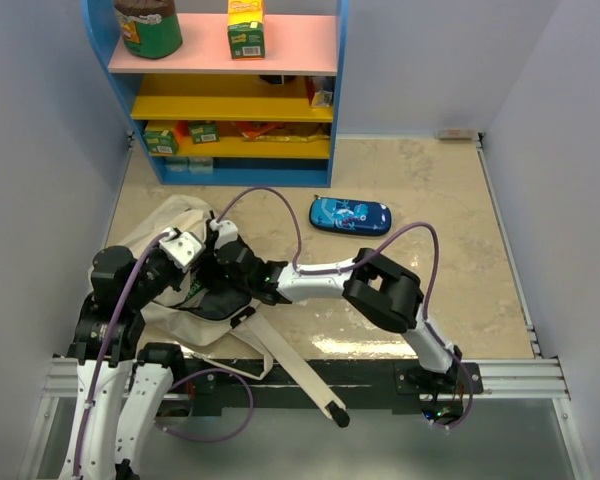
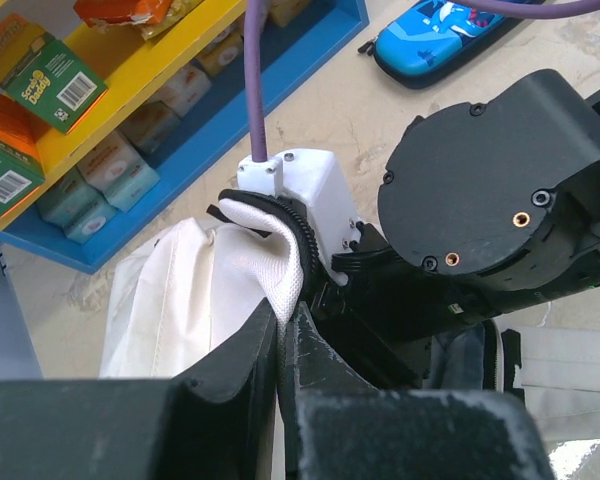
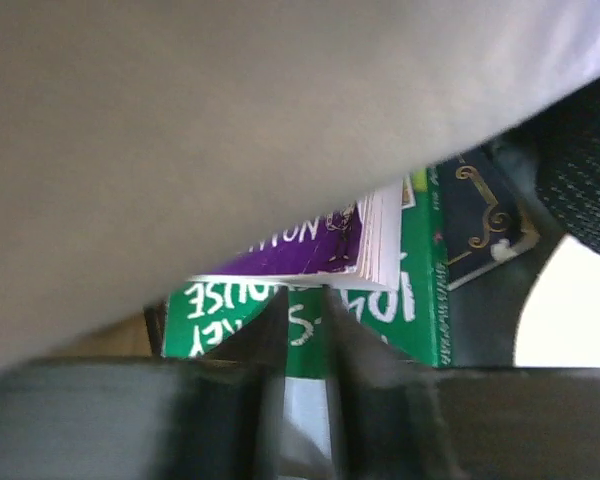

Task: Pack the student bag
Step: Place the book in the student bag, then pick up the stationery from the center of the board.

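The beige student bag lies slumped at the left of the table. My left gripper is shut on the bag's white mesh rim and holds it up. My right gripper reaches inside the bag under its cloth. Its fingers stand slightly apart with nothing between them, just below the edge of a purple book. That book rests on a green book, with a dark book beside them. From above, the right gripper is mostly hidden in the bag's mouth.
A blue zip pencil case lies on the table right of the bag. A blue shelf unit with boxes stands at the back. The bag's long strap trails over the near rail. My right arm crosses the middle.
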Available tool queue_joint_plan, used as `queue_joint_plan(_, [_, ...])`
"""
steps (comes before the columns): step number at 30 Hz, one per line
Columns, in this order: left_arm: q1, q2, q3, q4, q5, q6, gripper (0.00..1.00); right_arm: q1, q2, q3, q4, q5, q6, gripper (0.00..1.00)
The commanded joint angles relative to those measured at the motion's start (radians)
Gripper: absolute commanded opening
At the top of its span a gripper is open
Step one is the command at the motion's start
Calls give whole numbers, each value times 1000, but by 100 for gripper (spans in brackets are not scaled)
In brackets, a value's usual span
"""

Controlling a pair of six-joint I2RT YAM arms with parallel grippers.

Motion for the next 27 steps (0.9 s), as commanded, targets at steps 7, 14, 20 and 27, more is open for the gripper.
queue_joint_plan(7, [0, -100, 41, 90, 66, 2, 0, -10, -389, -186, -125, 212, -151, 99])
queue_joint_plan(14, [0, -92, 44, 97, 65, -8, 0, -309, -546, -193, -400, 307, -119, 99])
queue_joint_plan(20, [0, -100, 38, 96, 74, -13, 0, -583, -473, -102, -492, 440, -191, 99])
queue_joint_plan(27, [0, -101, 44, 85, 65, -1, 0, -849, -209, 82, -569, 220, -142, 99])
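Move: The pencil case lies about 14 cm ahead of the right gripper, some 34 cm to its right and roughly 8 cm lower. That gripper is inside the student bag's mouth, whose middle is some 4 cm back, 3 cm right and 4 cm down; the purple book is about 6 cm left, level fore and aft, 5 cm lower. From the left gripper, the case is about 18 cm ahead, 41 cm right and 23 cm down. Spread the right gripper's fingers wide and draw it rightward and up out of the student bag, climbing nearly 15 cm. Then swing it fast forward and right towards the pencil case, about 40 cm right in all, turning clockwise some 55 degrees and sinking partway to stop above and beyond the case. Keep the left gripper still, pinching the bag's raised rim. ##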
